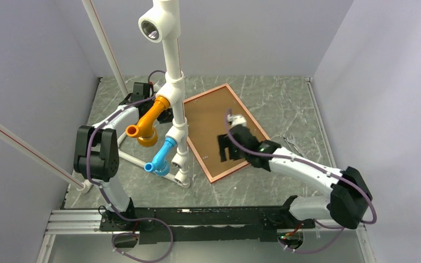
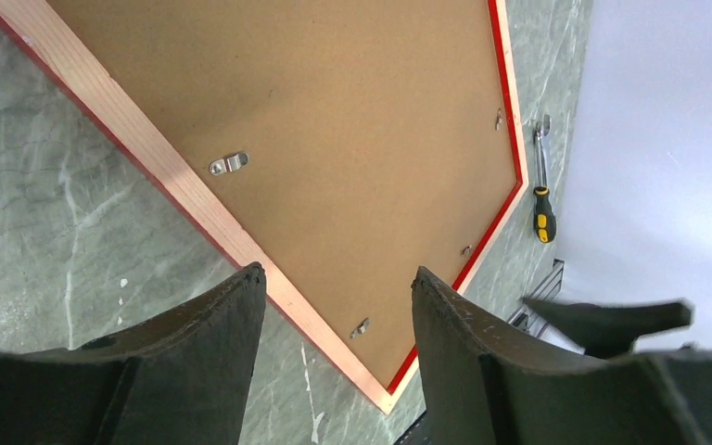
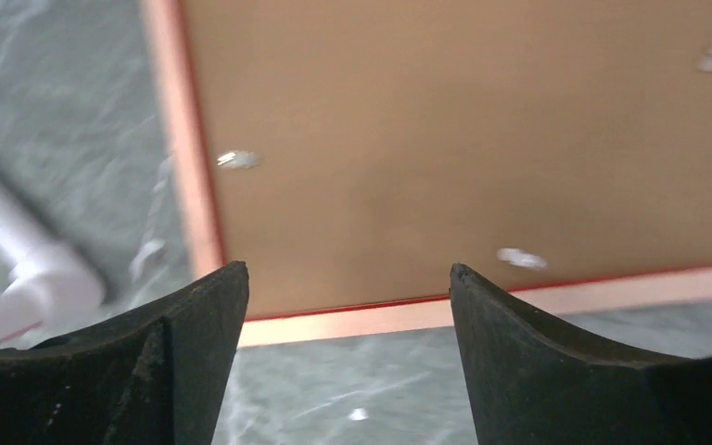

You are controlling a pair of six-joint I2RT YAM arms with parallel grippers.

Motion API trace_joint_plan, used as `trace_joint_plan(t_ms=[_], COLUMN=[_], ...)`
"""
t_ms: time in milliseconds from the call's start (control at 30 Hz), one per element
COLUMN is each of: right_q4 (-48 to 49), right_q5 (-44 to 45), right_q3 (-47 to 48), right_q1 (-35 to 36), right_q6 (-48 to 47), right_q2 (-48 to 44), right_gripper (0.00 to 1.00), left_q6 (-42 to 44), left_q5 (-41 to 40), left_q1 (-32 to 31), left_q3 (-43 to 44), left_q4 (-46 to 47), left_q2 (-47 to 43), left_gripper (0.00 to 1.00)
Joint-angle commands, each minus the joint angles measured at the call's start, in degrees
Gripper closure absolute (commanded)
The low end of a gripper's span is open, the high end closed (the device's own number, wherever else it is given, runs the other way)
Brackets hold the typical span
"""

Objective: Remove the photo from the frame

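Observation:
The red frame point(image 1: 199, 141) lies face down in the middle of the table, its brown backing board point(image 1: 211, 120) up. The photo is hidden beneath the board. My right gripper point(image 1: 227, 149) hovers open and empty over the frame's near part; in the right wrist view its jaws point(image 3: 348, 269) straddle the frame's rim point(image 3: 380, 320). My left gripper point(image 1: 164, 115), partly hidden behind the pipe stand, is open and empty point(image 2: 338, 273) above the frame's wooden rim point(image 2: 195, 185). Small metal tabs point(image 2: 360, 326) and a hanger point(image 2: 229, 164) sit on the board point(image 2: 352, 139).
A white pipe stand point(image 1: 172, 66) with an orange elbow point(image 1: 148, 123) and a blue elbow point(image 1: 163, 156) rises just left of the frame. A screwdriver point(image 2: 542, 213) and a wrench point(image 2: 540, 130) lie on the marble table point(image 1: 285, 104) right of the frame. Walls enclose three sides.

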Motion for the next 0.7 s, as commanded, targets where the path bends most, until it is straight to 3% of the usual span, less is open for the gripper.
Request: trace_joint_plan(t_ms=[0, 133, 367, 667], right_q4=[7.26, 10.14, 14.03, 14.70], right_q5=[-2.21, -0.85, 0.14, 1.82], right_q3=[0.27, 0.87, 0.37, 2.76], right_q1=[9.01, 13.09, 15.55, 19.23], right_q6=[1.79, 4.07, 2.50, 1.48], right_q2=[4.35, 9.99, 15.17, 19.87], right_gripper=[0.22, 0.28, 0.53, 0.55], left_q6=[-1.64, -4.55, -11.51, -14.83], left_q5=[2.15, 2.41, 1.32, 0.05], left_q1=[0.63, 0.74, 0.90, 2.36], left_q3=[-0.24, -2.56, -5.26, -7.10], left_q4=[2.61, 4.81, 6.25, 6.75], left_q2=[0.15, -0.50, 0.99, 0.35], left_gripper=[0.38, 0.41, 0.45, 0.40])
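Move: The frame lies face down; its near-left corner is about 10 cm to the left of the right hand, some 6 cm back and 9 cm below. The left-rail clip is roughly 12 cm left of that hand and 5 cm ahead, the near-rail clip about 4 cm ahead and 4 cm right, and the white pipe elbow 21 cm left, 4 cm back. From the left hand, the frame's left rail passes about 7 cm to the right and 2 cm back, 9 cm below. Towards the frame's near-left corner the right hand swings left about 10 cm, dropping some 7 cm and drawing back 5 or 6, fast at first and then easing, while its fingers close to roughly half open and it turns about 15 degrees counter-clockwise. The left hand sinks about 3 cm towards the left rail, tipping its fingers further down and staying open. ##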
